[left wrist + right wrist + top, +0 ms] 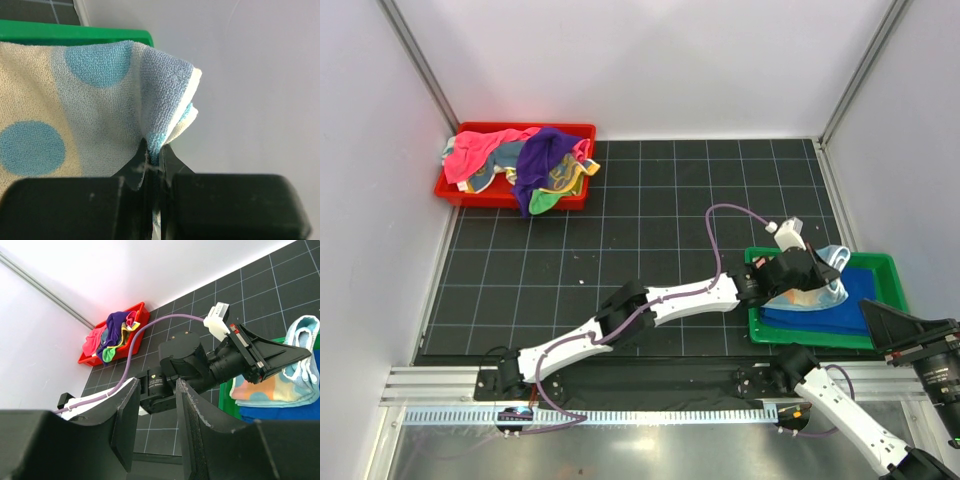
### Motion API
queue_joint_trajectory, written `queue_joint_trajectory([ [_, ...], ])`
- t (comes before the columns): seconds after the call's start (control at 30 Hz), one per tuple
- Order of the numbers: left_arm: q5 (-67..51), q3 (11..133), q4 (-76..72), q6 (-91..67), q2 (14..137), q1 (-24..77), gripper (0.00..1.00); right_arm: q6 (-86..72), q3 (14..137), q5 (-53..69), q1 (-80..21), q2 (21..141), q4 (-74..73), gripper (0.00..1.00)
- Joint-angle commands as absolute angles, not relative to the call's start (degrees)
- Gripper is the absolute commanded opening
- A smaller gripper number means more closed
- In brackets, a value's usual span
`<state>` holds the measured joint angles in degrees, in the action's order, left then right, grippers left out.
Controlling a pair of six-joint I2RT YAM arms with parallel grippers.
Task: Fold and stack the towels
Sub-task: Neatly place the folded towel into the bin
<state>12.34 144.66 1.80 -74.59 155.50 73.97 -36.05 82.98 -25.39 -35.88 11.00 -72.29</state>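
A light blue polka-dot towel (pixel 812 297) (pixel 75 110) (pixel 280 387) lies folded on a royal blue towel (pixel 868 285) (pixel 280 412) in the green tray (pixel 820 341) (pixel 75 32). My left gripper (pixel 820 265) (pixel 154 157) (pixel 302 354) reaches across to that tray and is shut on a lifted corner of the polka-dot towel. My right gripper (pixel 872 312) (pixel 157 385) hovers at the tray's near right corner, open, with nothing between its fingers. More towels (pixel 525 160) (pixel 112 332), pink, purple and teal-and-yellow, are heaped in the red tray (pixel 480 196) (pixel 87 360).
The red tray stands at the far left corner of the black gridded mat (pixel 650 220). White walls close in the left, back and right sides. The left arm (pixel 660 300) and its purple cable (pixel 715 240) stretch diagonally over the mat's near half.
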Motion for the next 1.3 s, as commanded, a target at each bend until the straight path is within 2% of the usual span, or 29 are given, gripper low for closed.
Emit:
queue_joint_trajectory([
  [0.0,11.5,148.0,-3.2,-74.5,155.7,73.9,0.0,-34.5,82.3,-26.1,-35.8,10.5,-70.9,0.42],
  [0.3,10.6,149.2,-4.4,-73.2,156.4,73.7,0.0,-34.7,81.7,-26.3,-35.8,10.0,-71.0,0.42],
  [0.37,10.1,149.2,-5.1,-73.4,157.0,73.7,0.11,-34.7,81.6,-26.3,-35.8,10.0,-71.0,0.42],
  [0.4,9.9,149.2,-5.5,-73.6,157.2,73.7,0.2,-34.7,81.5,-26.4,-35.8,9.9,-71.0,0.42],
  [0.6,9.1,148.9,-6.7,-73.9,158.5,73.8,0.52,-34.8,81.5,-26.1,-35.8,10.0,-71.1,0.42],
  [0.7,8.5,148.9,-7.2,-73.8,158.6,73.7,0.56,-35.0,81.3,-25.8,-35.8,9.9,-70.9,0.42],
  [1.0,6.9,147.8,-7.7,-72.0,156.7,73.4,0.56,-35.1,81.1,-25.7,-35.8,10.1,-70.8,0.42],
  [1.27,4.7,134.4,-5.4,-63.6,144.2,71.3,0.57,-35.6,80.0,-25.4,-35.8,11.1,-69.7,0.42],
])
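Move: The left hand holds the raised right end of the dotted towel. The blue folded towel, its resting place, lies about 9 cm below and some 6 cm back, level sideways; the dotted towel's middle is roughly 4 cm back, 4 cm left and 6 cm below. The green bin's middle is about 7 cm back, 1 cm right and 10 cm below. From the right hand, the blue towel lies some 11 cm ahead, 6 cm right and 30 cm below. Above the bin, the left hand rises 2 cm, opening to release the dotted towel's end, then sinks 3 cm. ##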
